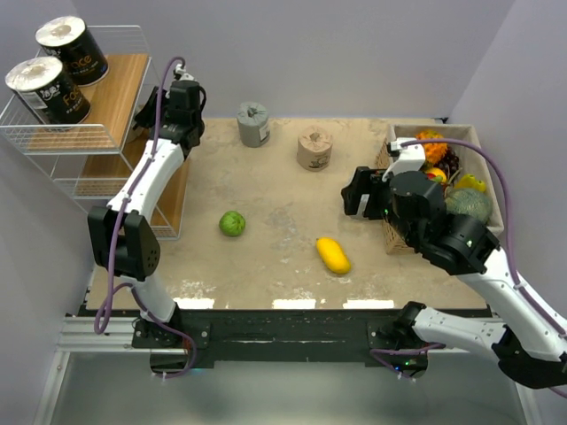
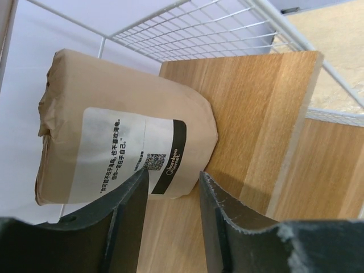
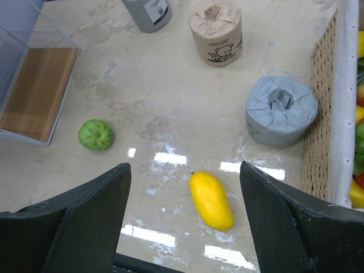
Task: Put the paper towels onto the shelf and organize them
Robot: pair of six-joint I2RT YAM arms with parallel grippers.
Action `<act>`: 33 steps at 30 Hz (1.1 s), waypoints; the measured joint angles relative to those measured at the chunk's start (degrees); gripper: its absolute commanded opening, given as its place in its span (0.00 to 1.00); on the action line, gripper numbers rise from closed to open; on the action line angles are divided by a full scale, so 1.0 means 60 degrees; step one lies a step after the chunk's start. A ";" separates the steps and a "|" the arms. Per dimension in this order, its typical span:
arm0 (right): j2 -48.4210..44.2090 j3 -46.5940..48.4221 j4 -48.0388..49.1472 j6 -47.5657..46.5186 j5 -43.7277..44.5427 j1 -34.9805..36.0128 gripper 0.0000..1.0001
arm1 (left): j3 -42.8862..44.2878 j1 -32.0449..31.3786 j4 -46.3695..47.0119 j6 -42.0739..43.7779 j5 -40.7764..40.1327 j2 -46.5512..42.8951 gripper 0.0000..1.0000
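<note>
The shelf [image 1: 53,142] stands at the far left, with two black rolls [image 1: 73,49] [image 1: 49,90] on its top tier. My left gripper [image 1: 166,99] reaches in at the tier below. In the left wrist view it [image 2: 173,173] is open, its fingertips at the near edge of a tan roll [image 2: 119,142] standing on the wooden board [image 2: 256,102]. On the table stand a grey roll [image 1: 253,124] and a tan roll [image 1: 314,148]. My right gripper [image 1: 356,190] is open and empty above the table [image 3: 185,165]. Another grey roll [image 3: 281,111] sits by the basket, hidden in the top view.
A green fruit [image 1: 232,223] and a yellow fruit [image 1: 333,255] lie on the table in front. A box of fruit [image 1: 461,133] stands at the right; its woven wall [image 3: 321,114] shows in the right wrist view. The shelf's lowest board [image 3: 34,94] is at the left.
</note>
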 measured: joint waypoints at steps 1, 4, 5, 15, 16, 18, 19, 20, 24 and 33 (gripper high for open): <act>0.0018 0.0000 0.0000 -0.0004 -0.0044 0.0000 0.80 | 0.0080 -0.0033 -0.0109 -0.0076 0.0076 0.0000 0.49; 0.0109 0.0000 0.0051 -0.0004 -0.0138 0.0000 0.81 | 0.0568 -0.0313 -0.0426 -0.0321 0.0342 0.0004 0.52; 0.0153 0.0000 0.0106 -0.0007 -0.0146 0.0000 0.80 | 0.0823 -0.0419 -0.0550 -0.0426 0.0444 0.0004 0.53; 0.2226 -0.0164 0.1421 0.0091 0.0652 -0.0117 0.80 | 0.0922 -0.2634 -0.1504 -0.2175 0.2845 -0.1093 0.75; 0.2761 0.0018 0.1519 0.0087 0.0696 -0.0208 0.80 | 0.0590 -0.2630 -0.1464 -0.2371 0.3304 -0.1468 0.84; 0.3748 0.0444 0.1789 0.0062 0.0688 -0.0539 0.80 | -0.0379 -0.2565 -0.1366 -0.2798 0.4364 -0.2495 0.88; 0.4237 0.0681 0.1909 0.0040 0.0637 -0.0747 0.80 | -0.0943 -0.2528 -0.1173 -0.2998 0.4962 -0.3096 0.91; 0.4688 0.0933 0.2036 0.0022 0.0568 -0.1027 0.80 | -0.1588 -0.2492 -0.0925 -0.3187 0.5493 -0.3741 0.93; 0.6080 0.1865 0.2437 -0.0120 0.0259 -0.2124 0.81 | -0.3971 -0.2484 0.0299 -0.3814 0.7198 -0.6029 0.98; 0.9129 0.4816 0.2641 -0.0488 -0.0699 -0.3785 0.92 | -0.7694 -0.2484 0.2426 -0.4932 0.9198 -0.8069 0.99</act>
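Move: The brown roll left on the table lies some 30 cm ahead of the right hand, about 5 cm to its left and 29 cm lower. A grey roll stands about 18 cm to the left of that brown roll and 6 cm farther out; another grey roll is some 15 cm nearer and 12 cm to its right. From the left hand, the brown roll is about 44 cm right, 7 cm ahead and 25 cm below; the shelved brown roll sits roughly 8 cm left and 2 cm ahead, about level. Forward and down, the right hand reaches some 27 cm towards the brown roll on the table, sinking about 10 cm, turning slightly clockwise, fingers still open and touching nothing. Meanwhile the left hand draws right out of the shelf, then back towards the robot, leaving the shelved roll; it swings clockwise, rolls left side down and opens from half to fully wide. ##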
